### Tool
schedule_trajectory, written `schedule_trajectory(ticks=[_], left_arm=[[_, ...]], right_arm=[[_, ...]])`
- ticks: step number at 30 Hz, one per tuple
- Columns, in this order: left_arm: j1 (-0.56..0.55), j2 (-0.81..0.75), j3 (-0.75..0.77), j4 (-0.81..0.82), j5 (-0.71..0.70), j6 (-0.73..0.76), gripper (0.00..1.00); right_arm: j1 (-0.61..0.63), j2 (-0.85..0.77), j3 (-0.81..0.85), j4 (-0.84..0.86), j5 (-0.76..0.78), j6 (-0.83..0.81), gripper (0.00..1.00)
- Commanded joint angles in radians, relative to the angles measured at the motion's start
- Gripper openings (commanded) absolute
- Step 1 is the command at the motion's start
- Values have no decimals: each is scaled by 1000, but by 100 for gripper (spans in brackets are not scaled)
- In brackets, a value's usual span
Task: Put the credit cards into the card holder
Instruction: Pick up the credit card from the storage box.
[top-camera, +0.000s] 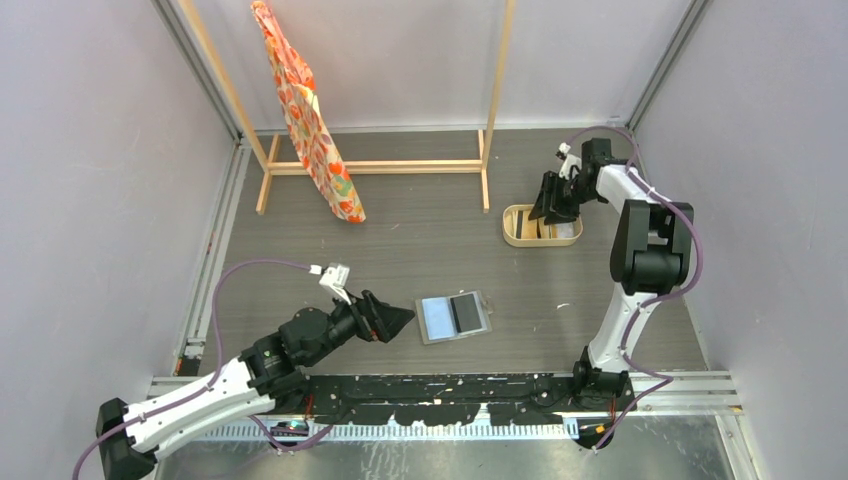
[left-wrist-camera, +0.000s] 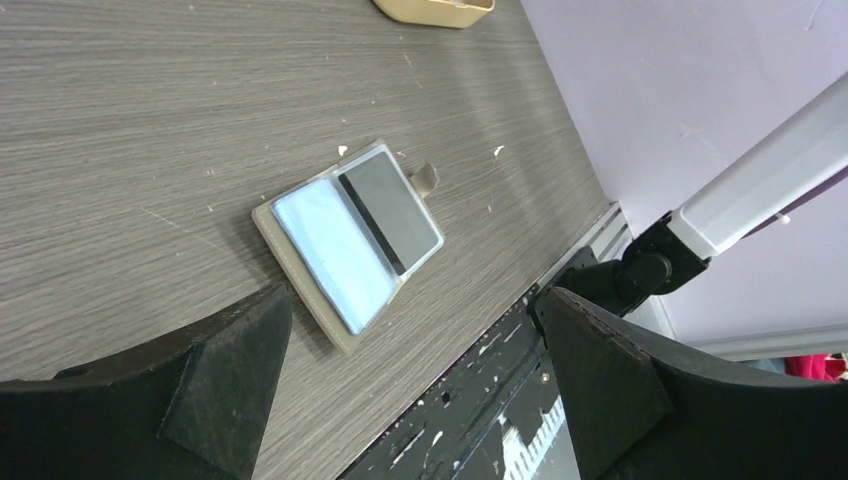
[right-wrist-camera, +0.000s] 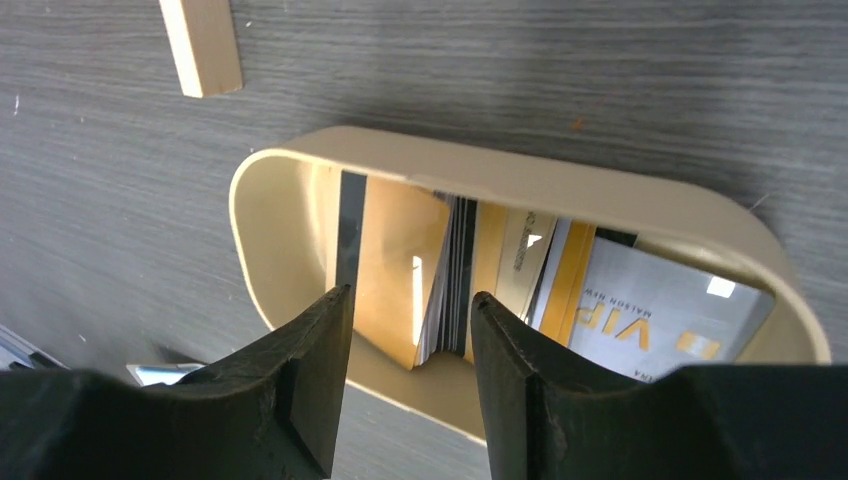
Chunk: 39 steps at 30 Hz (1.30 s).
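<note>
The card holder (top-camera: 454, 317) lies open and flat on the table, one half pale silvery-blue, the other dark grey with a black stripe (left-wrist-camera: 350, 235). My left gripper (top-camera: 400, 320) hovers just left of it, open and empty (left-wrist-camera: 412, 300). Several credit cards (right-wrist-camera: 400, 270) stand on edge in the oval beige tray (right-wrist-camera: 500, 175), tan-gold ones plus a pale one marked VIP (right-wrist-camera: 650, 310). My right gripper (right-wrist-camera: 410, 300) hangs open over the tray's back half, the card stack showing between its fingers, touching none. In the top view it sits over the tray (top-camera: 512, 225).
A wooden rack (top-camera: 375, 167) with an orange patterned cloth (top-camera: 305, 110) stands at the back left; one of its feet (right-wrist-camera: 200, 45) lies close to the tray. Enclosure walls close both sides. A black rail (top-camera: 450, 390) runs along the near edge.
</note>
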Motion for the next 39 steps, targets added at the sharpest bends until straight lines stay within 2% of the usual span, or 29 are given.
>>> schedule_trajectory(ticks=[1,11,18,24,35,39], left_arm=[[4,39,-9,17,-8,-15,97],[4,149,-4,85,10,-30,97],[4,162,-8,96,11,-39,97],[5,147,-8,85,11,-43,97],[4,147,-8,83,11,-50,97],[4,148,-6,82,13,-50,97]], right_arm=[[-4,44,85,12,4,26,52],[-5,138,133,5,-51,43,52],[-5,143,125,0,-49,36,44],[-5,112,98,10,-34,12,42],[-5,100,87,11,-40,-1,28],[-5,88,80,19,-35,-5,18]])
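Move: Below the half-open right fingers sits the storage box; the orange credit card they go for lies about 1 cm ahead, 1 cm left and some 4 cm down. The dark card is roughly 2 cm farther left of the orange one, level with it; the white card lies about 5 cm to the hand's right, no farther ahead. The card holder is about 19 cm back and 18 cm left. From the left hand, the orange card is some 17 cm ahead, 27 cm right and 12 cm lower. Sinking into the box, the right hand goes down and forward about 2 cm each way onto the orange card, then stays there while the fingers narrow from half open to nearly shut around the card's right-hand edge, one fingertip over its face, the other just past the edge. The left hand, wide open and empty, drops about 3 cm beside the card holder and waits. ##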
